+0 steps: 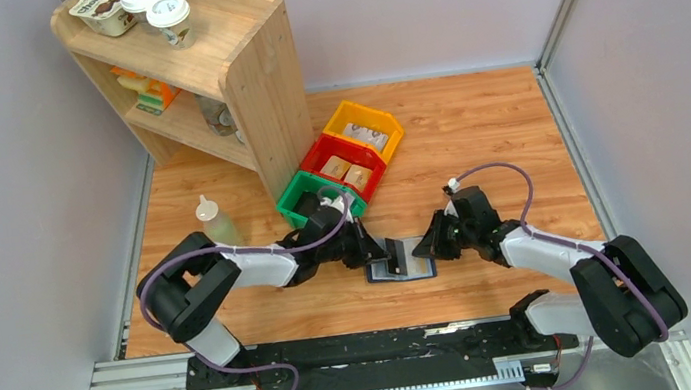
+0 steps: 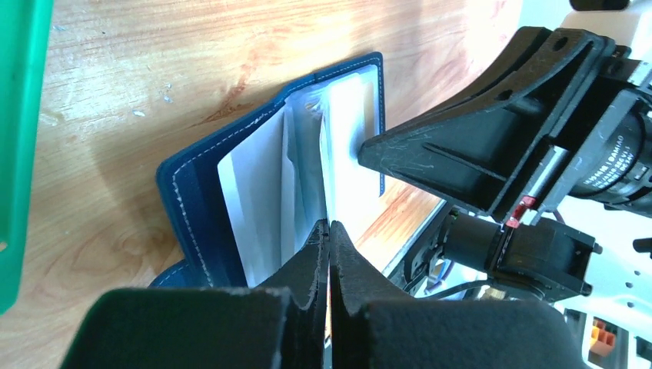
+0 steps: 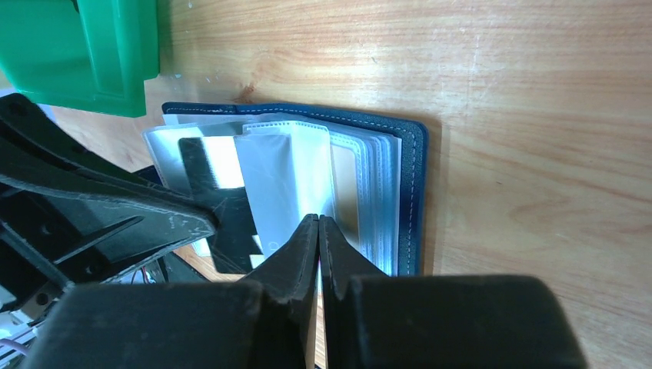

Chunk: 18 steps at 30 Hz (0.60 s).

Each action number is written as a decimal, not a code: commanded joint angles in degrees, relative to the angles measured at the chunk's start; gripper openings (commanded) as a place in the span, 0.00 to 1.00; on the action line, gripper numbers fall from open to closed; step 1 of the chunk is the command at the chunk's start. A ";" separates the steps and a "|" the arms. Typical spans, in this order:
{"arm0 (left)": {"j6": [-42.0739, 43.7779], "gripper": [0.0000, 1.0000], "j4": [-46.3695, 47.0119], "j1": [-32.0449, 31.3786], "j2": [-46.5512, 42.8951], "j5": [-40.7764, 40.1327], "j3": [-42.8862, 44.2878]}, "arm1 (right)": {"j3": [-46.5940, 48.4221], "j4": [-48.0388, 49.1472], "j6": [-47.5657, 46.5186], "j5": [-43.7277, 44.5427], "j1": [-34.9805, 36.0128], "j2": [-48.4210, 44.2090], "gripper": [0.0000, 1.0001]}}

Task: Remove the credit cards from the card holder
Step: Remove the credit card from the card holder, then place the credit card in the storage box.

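The navy card holder (image 1: pixel 400 270) lies open on the wooden table between both grippers, its clear sleeves fanned upward. In the left wrist view its stitched cover (image 2: pixel 192 200) frames pale glossy leaves. My left gripper (image 2: pixel 329 224) is shut on the bottom edge of one thin leaf; I cannot tell whether it is a sleeve or a card. My right gripper (image 3: pixel 317 218) is shut on a clear sleeve. Beside it a tan credit card (image 3: pixel 346 181) sits in a sleeve. From above, the left gripper (image 1: pixel 381 250) and right gripper (image 1: pixel 432 244) face each other over the holder.
A green bin (image 1: pixel 306 195), a red bin (image 1: pixel 345 163) and a yellow bin (image 1: pixel 365 127) stand in a row just behind the left arm. A wooden shelf (image 1: pixel 234 68) rises at the back left. A squeeze bottle (image 1: pixel 216 222) stands behind the left arm.
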 commanded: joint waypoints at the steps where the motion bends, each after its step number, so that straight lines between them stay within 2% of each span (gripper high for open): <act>1: 4.89 0.00 -4.18 0.47 -5.00 -0.54 1.68 | -2.09 -7.33 -2.35 6.27 -0.67 1.05 0.06; 14: 23.35 0.00 -25.01 0.65 -13.87 -3.88 8.72 | -0.69 -9.53 -4.63 7.15 -0.76 -2.64 0.07; 18: 30.72 0.00 -32.83 2.67 -15.81 -2.22 14.68 | 0.72 -11.29 -6.03 7.59 -0.67 -5.27 0.08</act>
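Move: The left hand already pinches the black credit card, which still stands in its sleeve; the middle of the open card holder lies about 2 cm to the right of that hand, 1 cm back and 4 below. The green box is some 12 cm ahead and 11 to the left, the red box roughly 19 ahead and 6 left, both about 2 cm lower. From the right hand, the card holder's middle is about 4 cm left, level with it and 1 cm below. With its fingers kept shut on the card's edge, the left hand draws the credit card up out of the clear sleeve, rising about 5 cm while easing some 2.5 cm to the left, away from the card holder, and rolling roughly 20 degrees about the line of its fingers, clockwise seen from behind the hand. The right hand's closed fingertips keep hold of the sleeve on the right part of the card holder, then shift it about a centimetre to the right. ##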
